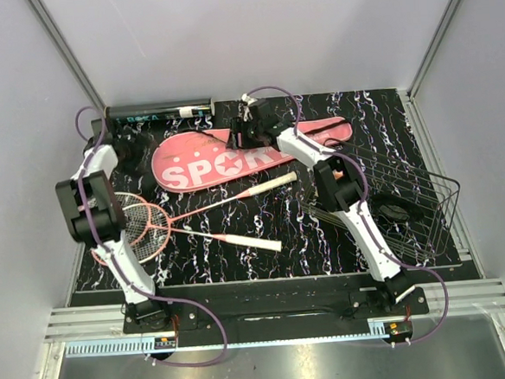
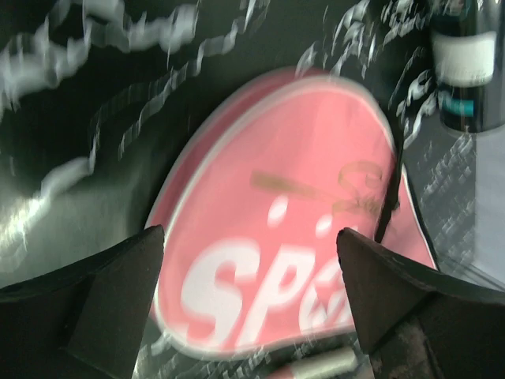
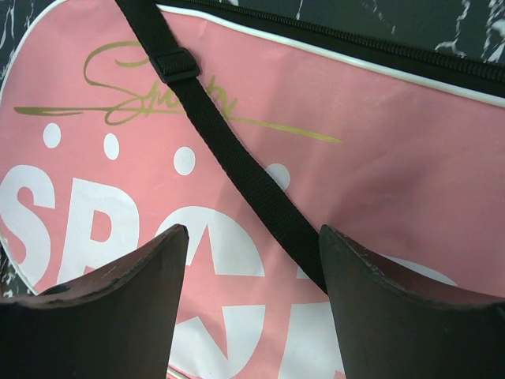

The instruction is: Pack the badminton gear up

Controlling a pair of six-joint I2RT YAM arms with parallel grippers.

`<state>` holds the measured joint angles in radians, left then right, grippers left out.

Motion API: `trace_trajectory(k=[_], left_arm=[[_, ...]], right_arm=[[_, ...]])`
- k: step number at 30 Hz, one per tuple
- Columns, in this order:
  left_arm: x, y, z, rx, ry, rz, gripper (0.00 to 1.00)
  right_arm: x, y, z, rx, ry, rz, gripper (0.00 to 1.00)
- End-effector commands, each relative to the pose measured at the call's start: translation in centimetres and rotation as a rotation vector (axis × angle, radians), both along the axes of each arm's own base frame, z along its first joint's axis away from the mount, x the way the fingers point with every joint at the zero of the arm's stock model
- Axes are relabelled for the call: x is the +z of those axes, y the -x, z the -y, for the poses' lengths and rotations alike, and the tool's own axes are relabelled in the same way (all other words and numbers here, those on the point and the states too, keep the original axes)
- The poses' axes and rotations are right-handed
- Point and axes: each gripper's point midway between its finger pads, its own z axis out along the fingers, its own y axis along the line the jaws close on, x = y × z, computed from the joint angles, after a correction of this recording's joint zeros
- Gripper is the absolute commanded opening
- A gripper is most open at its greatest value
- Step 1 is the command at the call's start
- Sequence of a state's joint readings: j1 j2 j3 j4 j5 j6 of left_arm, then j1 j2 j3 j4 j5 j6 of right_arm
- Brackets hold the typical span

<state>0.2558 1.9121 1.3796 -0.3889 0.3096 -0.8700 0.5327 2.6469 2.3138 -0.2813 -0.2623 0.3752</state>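
The long pink "SPORT" racquet cover [image 1: 220, 163] lies flat mid-table, its black strap [image 3: 237, 158] running across it. My right gripper [image 3: 252, 229] hovers open just above the cover [image 3: 379, 158], beside the strap [image 1: 244, 136]. My left gripper [image 2: 248, 233] is open over the cover's rounded left end [image 2: 284, 197], with nothing between its fingers; that view is blurred. Two pink-red racquets [image 1: 146, 219] lie crossed at the front left, white handles [image 1: 254, 241] pointing right. The long black tube [image 1: 161, 114] lies along the back edge, and it shows in the left wrist view's top right corner [image 2: 465, 71].
A black wire basket [image 1: 419, 217] lies on the right side of the table, close to the right arm, with a dark object inside it. Grey walls close the table in at the back and sides.
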Motion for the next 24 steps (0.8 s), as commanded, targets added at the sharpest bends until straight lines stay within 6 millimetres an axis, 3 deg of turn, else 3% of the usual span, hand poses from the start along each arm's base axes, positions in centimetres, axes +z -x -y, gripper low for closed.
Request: trace_trajectory(k=[1, 2, 3, 4, 9, 10, 14, 16, 17, 18, 19, 23, 24], left_arm=[[-0.6, -3.6, -4.1, -0.076, -0.294, -0.051, 0.94], [0.2, -4.7, -3.6, -0.124, -0.283, -0.034, 0.92], [-1.9, -4.8, -3.3, -0.162, -0.267, -0.078, 0.89], [-2.3, -4.9, -3.1, -0.206, -0.279, -0.088, 0.89], [-3.7, -5.7, -1.3, -0.345, -0.335, -0.126, 0.83], [-3.0, -6.4, -1.5, -0.376, -0.384, -0.114, 0.83], [-4.3, -6.2, 1.3, -0.508, -0.401, -0.161, 0.82], [-5.5, -6.1, 1.5, -0.523, -0.405, -0.182, 0.72], [-5.7, -6.0, 1.4, -0.521, -0.407, -0.190, 0.62], [-5.7, -6.0, 1.3, -0.514, -0.410, -0.196, 0.46], [-5.6, -6.1, 1.3, -0.506, -0.411, -0.192, 0.40], [-2.8, -7.2, 1.7, -0.504, -0.451, -0.115, 0.18], [-0.9, -7.5, 1.8, -0.499, -0.468, -0.075, 0.16]], right_arm=[[3.8, 1.9, 0.0, 0.065, -0.041, -0.006, 0.77], [4.2, 1.9, 0.1, 0.069, -0.044, 0.003, 0.77], [3.6, 2.1, 0.4, 0.069, -0.041, -0.003, 0.77], [4.4, 2.0, 0.6, 0.067, -0.044, 0.010, 0.77], [4.4, 1.9, 1.3, 0.072, -0.061, 0.007, 0.77], [4.4, 1.9, 1.3, 0.070, -0.063, 0.003, 0.77], [4.4, 1.7, 1.7, 0.068, -0.071, 0.001, 0.77], [4.8, 1.7, 1.6, 0.066, -0.078, 0.002, 0.77], [5.1, 1.7, 1.7, 0.066, -0.080, 0.005, 0.77], [5.1, 1.8, 1.8, 0.066, -0.079, 0.003, 0.77], [5.7, 1.8, 1.9, 0.057, -0.086, 0.009, 0.77], [6.6, 0.9, 3.5, -0.089, -0.067, 0.006, 0.81], [6.6, 1.1, 3.8, -0.118, -0.074, -0.020, 0.82]])
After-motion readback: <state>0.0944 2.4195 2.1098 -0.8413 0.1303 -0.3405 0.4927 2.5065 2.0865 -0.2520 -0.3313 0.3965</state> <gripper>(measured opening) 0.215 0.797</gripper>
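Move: The bag's rounded left end, its rim the thing to grip, lies about 6 cm ahead of the left hand, only about 1 cm to its left and some 6 cm below. The black tube's middle is roughly 14 cm beyond that rim and 4 cm to its right; the racket heads lie about 24 cm nearer than the rim and 10 cm to its left. From the right hand, the rim is some 28 cm left, 1 cm back and 1 cm below. Left hand reaches forward 6 cm, then down-right, pinching the bag's left rim; right hand eases right and back. ##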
